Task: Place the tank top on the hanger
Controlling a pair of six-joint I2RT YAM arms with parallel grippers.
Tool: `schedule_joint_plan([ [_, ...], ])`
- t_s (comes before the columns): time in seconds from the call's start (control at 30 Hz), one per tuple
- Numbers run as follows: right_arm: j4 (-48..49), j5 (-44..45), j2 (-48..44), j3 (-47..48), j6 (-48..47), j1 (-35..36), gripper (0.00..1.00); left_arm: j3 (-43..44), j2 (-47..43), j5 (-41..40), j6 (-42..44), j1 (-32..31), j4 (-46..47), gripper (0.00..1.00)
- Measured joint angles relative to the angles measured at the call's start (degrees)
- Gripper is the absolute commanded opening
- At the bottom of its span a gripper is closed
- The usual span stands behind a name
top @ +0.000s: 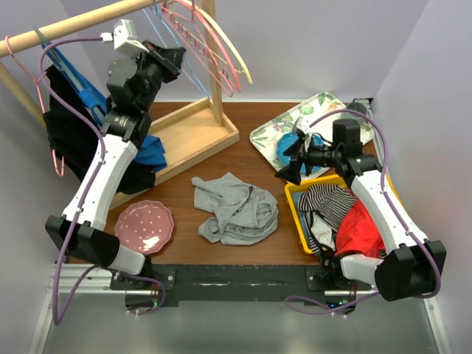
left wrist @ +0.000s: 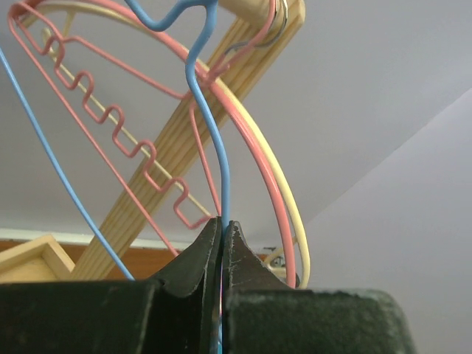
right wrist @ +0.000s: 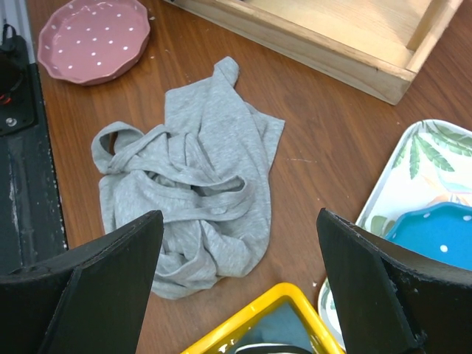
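Observation:
The grey tank top [top: 234,210] lies crumpled on the wooden table, its straps tangled; the right wrist view shows the tank top [right wrist: 199,177] from above. The thin pale-blue hanger [top: 190,74] hangs from the wooden rod beside pink and cream hangers. My left gripper [top: 177,55] is raised to the rack and shut on the hanger's wire [left wrist: 221,162], which runs down between the closed tips of the left gripper [left wrist: 223,225]. My right gripper [top: 290,166] hovers open over the table, right of the tank top, with nothing between the spread fingers of the right gripper [right wrist: 240,215].
The rod [top: 74,26] carries pink and cream hangers [top: 221,51] and dark and blue clothes [top: 66,133]. The rack's wooden base [top: 184,136] sits behind the top. A pink plate [top: 145,226] lies left. A yellow bin [top: 293,200] of garments and a floral tray [top: 295,118] stand right.

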Motion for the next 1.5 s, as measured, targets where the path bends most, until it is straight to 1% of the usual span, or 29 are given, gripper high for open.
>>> schedule_joint_plan([
  [0.13, -1.79, -1.64, 0.00, 0.04, -2.38, -0.02, 0.89, -7.41, -5.05, 2.36, -0.46, 0.00, 0.87, 0.00],
  [0.2, -4.57, -2.16, 0.09, 0.74, -4.26, 0.00, 0.89, -10.67, -7.87, 3.48, -0.57, 0.00, 0.98, 0.00],
  [0.33, -11.85, -1.57, 1.77, 6.40, -8.92, 1.70, 0.89, -16.94, -15.02, 5.92, -0.96, 0.00, 1.20, 0.00],
  [0.4, -16.20, 0.13, 3.19, 11.21, -11.17, 4.46, 0.89, -20.94, -20.06, 7.65, -1.95, 0.00, 2.08, 0.00],
  [0.43, -17.59, 0.92, 3.76, 13.29, -11.76, 6.21, 0.89, -21.22, -20.44, 7.76, -1.95, 0.00, 2.10, 0.00],
  [0.57, -23.82, 6.12, 7.82, 25.90, -12.13, 17.51, 0.89, -28.02, -27.21, 10.49, -4.04, -0.85, 4.07, 0.00],
  [0.67, -25.51, 9.14, 11.63, 34.97, -10.01, 24.44, 0.89, -31.87, -30.32, 10.25, -4.57, -4.15, 3.72, 0.00],
  [0.77, -25.51, 12.81, 16.61, 44.68, -5.46, 30.18, 0.89, -34.29, -31.89, 7.52, -4.72, -10.21, 2.69, 0.00],
  [0.83, -24.59, 14.67, 19.30, 49.05, -2.03, 32.76, 0.89, -35.71, -32.68, 5.03, -4.98, -13.57, 1.95, 0.00],
  [0.97, -21.62, 18.18, 21.44, 50.64, 5.42, 34.67, 0.89, -39.04, -34.67, -1.70, -6.47, -17.68, 0.59, 0.00],
  [1.07, -19.34, 23.26, 22.16, 50.40, 11.21, 34.84, 0.89, -40.63, -35.28, -6.25, -7.74, -19.67, 0.09, 0.00],
  [1.17, -17.16, 28.50, 22.58, 49.57, 15.82, 35.56, 0.87, -41.53, -35.17, -10.08, -9.11, -21.97, -0.26, 0.00],
  [1.23, -16.15, 31.19, 23.19, 49.35, 17.59, 36.59, 0.81, -41.68, -34.82, -12.50, -9.73, -23.54, -0.22, 0.00],
  [1.27, -15.67, 32.68, 23.63, 49.31, 18.23, 37.27, 0.70, -41.68, -34.58, -13.53, -10.14, -24.30, -0.22, 0.00],
  [1.33, -15.10, 35.80, 24.59, 49.11, 19.15, 39.01, 0.57, -41.68, -34.01, -15.72, -10.86, -25.66, -0.17, 0.00],
  [1.37, -15.19, 37.44, 24.90, 48.65, 19.63, 39.74, 0.52, -41.68, -33.66, -17.29, -11.08, -26.21, -0.15, 0.00],
  [1.4, -15.23, 38.45, 25.14, 48.35, 19.69, 40.13, 0.42, -41.68, -33.48, -18.34, -11.17, -26.45, -0.15, 0.00],
  [1.43, -15.06, 40.13, 25.24, 47.63, 20.04, 40.59, 0.36, -41.68, -33.35, -19.41, -11.41, -26.73, -0.15, 0.00],
  [1.47, -14.78, 41.38, 25.24, 46.77, 20.26, 40.87, 0.23, -41.68, -33.31, -19.91, -11.52, -27.04, -0.17, 0.00],
  [1.5, -14.43, 42.66, 25.20, 45.79, 20.63, 41.07, 0.17, -41.70, -33.29, -20.44, -11.76, -27.41, -0.17, 0.00],
])
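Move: The blue hanger, still gripped near its neck in my left hand, has its middle about 15 cm ahead of my right hand, 25 cm to its left and 18 cm above. The grey tank top lies about 25 cm back, 15 cm right and 48 cm below my left hand. The pink hangers are roughly 8 cm ahead and 8 cm right of that hand. From my right hand, the blue plate is about 10 cm ahead, 8 cm left and 23 cm below. I keep my left fingers shut on the blue hanger and bring it back about 17 cm, then down some 12 cm and slightly right, away from the pink hangers, tipping the hand down a little. My right hand swings about 20 cm left to meet it, rising and then sinking for a net 9 cm, and starts closing around the hanger wires right beside my left fingers. ##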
